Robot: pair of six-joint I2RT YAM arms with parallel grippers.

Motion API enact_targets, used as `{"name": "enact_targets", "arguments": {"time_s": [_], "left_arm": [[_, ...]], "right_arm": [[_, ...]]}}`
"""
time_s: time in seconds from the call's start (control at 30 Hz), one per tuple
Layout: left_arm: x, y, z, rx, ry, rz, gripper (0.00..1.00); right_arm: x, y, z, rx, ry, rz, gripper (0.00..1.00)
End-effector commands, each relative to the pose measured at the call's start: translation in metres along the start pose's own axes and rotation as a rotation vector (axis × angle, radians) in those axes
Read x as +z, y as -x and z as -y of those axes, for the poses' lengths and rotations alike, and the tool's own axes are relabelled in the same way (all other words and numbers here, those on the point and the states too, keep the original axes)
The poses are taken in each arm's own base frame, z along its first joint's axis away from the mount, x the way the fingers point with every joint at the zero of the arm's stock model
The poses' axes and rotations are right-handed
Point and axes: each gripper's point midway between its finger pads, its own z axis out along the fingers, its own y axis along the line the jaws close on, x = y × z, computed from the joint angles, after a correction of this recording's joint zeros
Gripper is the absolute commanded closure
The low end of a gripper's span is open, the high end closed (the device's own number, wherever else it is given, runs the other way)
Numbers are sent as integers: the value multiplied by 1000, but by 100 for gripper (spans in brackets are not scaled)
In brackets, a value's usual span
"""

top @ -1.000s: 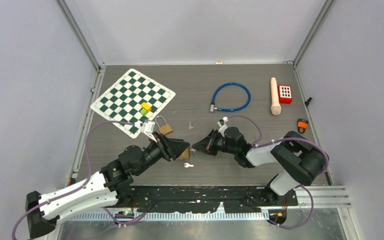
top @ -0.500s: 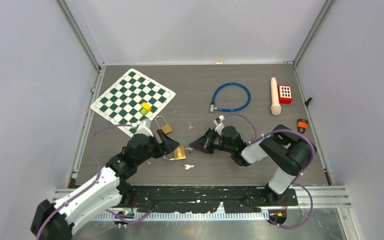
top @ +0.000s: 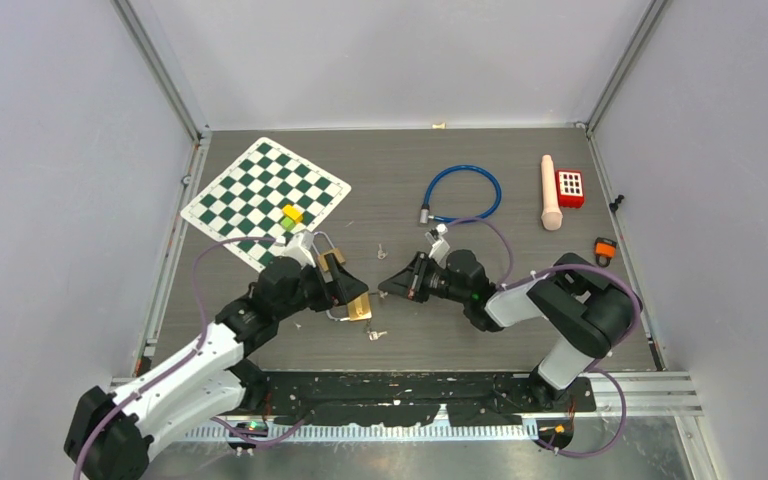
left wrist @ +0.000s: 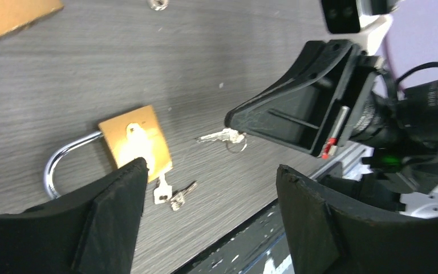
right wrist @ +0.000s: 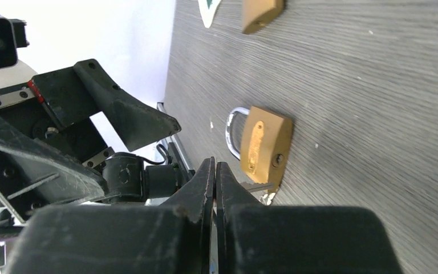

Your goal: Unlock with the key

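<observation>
A brass padlock [top: 359, 304] [left wrist: 134, 139] [right wrist: 265, 146] lies flat on the table with its steel shackle [left wrist: 61, 166] pointing left. My left gripper [top: 348, 287] [left wrist: 211, 167] hangs open just above it, holding nothing; one finger [left wrist: 111, 217] overlaps the lock's corner. My right gripper [top: 387, 286] [right wrist: 215, 163] is shut on the key [left wrist: 219, 136] [right wrist: 256, 185]. The key's blade pokes out toward the lock, a short gap from its keyhole [right wrist: 278, 160]. A ring dangles under the key. Two spare keys [top: 375, 334] [left wrist: 170, 194] lie beside the lock.
A second brass padlock [top: 331, 257] [right wrist: 261, 12] and a small loose key [top: 381, 251] lie just beyond. A chessboard mat [top: 260, 190] with yellow and green blocks [top: 291, 214] is far left. A blue cable lock [top: 462, 193], a wooden peg [top: 551, 192] and a red toy [top: 570, 187] sit far right.
My left gripper has opened and let go of the padlock, which now rests on the table, and its arm has drawn back leftward. My right gripper stayed shut and shifted slightly farther.
</observation>
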Motion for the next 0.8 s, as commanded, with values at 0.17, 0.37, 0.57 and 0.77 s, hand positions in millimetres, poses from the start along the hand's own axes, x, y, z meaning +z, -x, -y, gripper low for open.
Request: {"name": "enact_targets", "arguments": {"time_s": [0.17, 0.37, 0.57, 0.77], "left_arm": [[-17, 30, 53, -93, -299, 172, 30], [-16, 38, 63, -137, -347, 195, 44], [-16, 41, 81, -157, -455, 198, 56], [-19, 47, 95, -147, -522, 215, 61]], "right_arm": [[-25, 35, -81, -123, 341, 194, 95], [-43, 45, -108, -154, 446, 270, 95], [-52, 47, -117, -165, 474, 294, 95], [-54, 47, -123, -159, 500, 293, 95]]}}
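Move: Some 2 cm ahead, 4 cm to the right and 5 cm below the open left hand is the key held in the right fingertips. The near padlock lies about 1 cm ahead, 2 cm right and 10 cm below the left hand; the loose keys 4 cm back, 5 cm right, 11 cm below; the far padlock 11 cm ahead, 4 cm left, 10 cm below. From the right hand, the left fingers are 2 cm back, 6 cm left and 4 cm higher. Lifting the still-pinched key about 11 cm off beside the near padlock, the right hand tips its fingers up some 25 degrees to bring it level with the left fingers. The left hand rises about 6 cm, then also edges 3 cm right towards the key, tilting its fingers up nearly level and closing to half its former gap around the key's free end. ##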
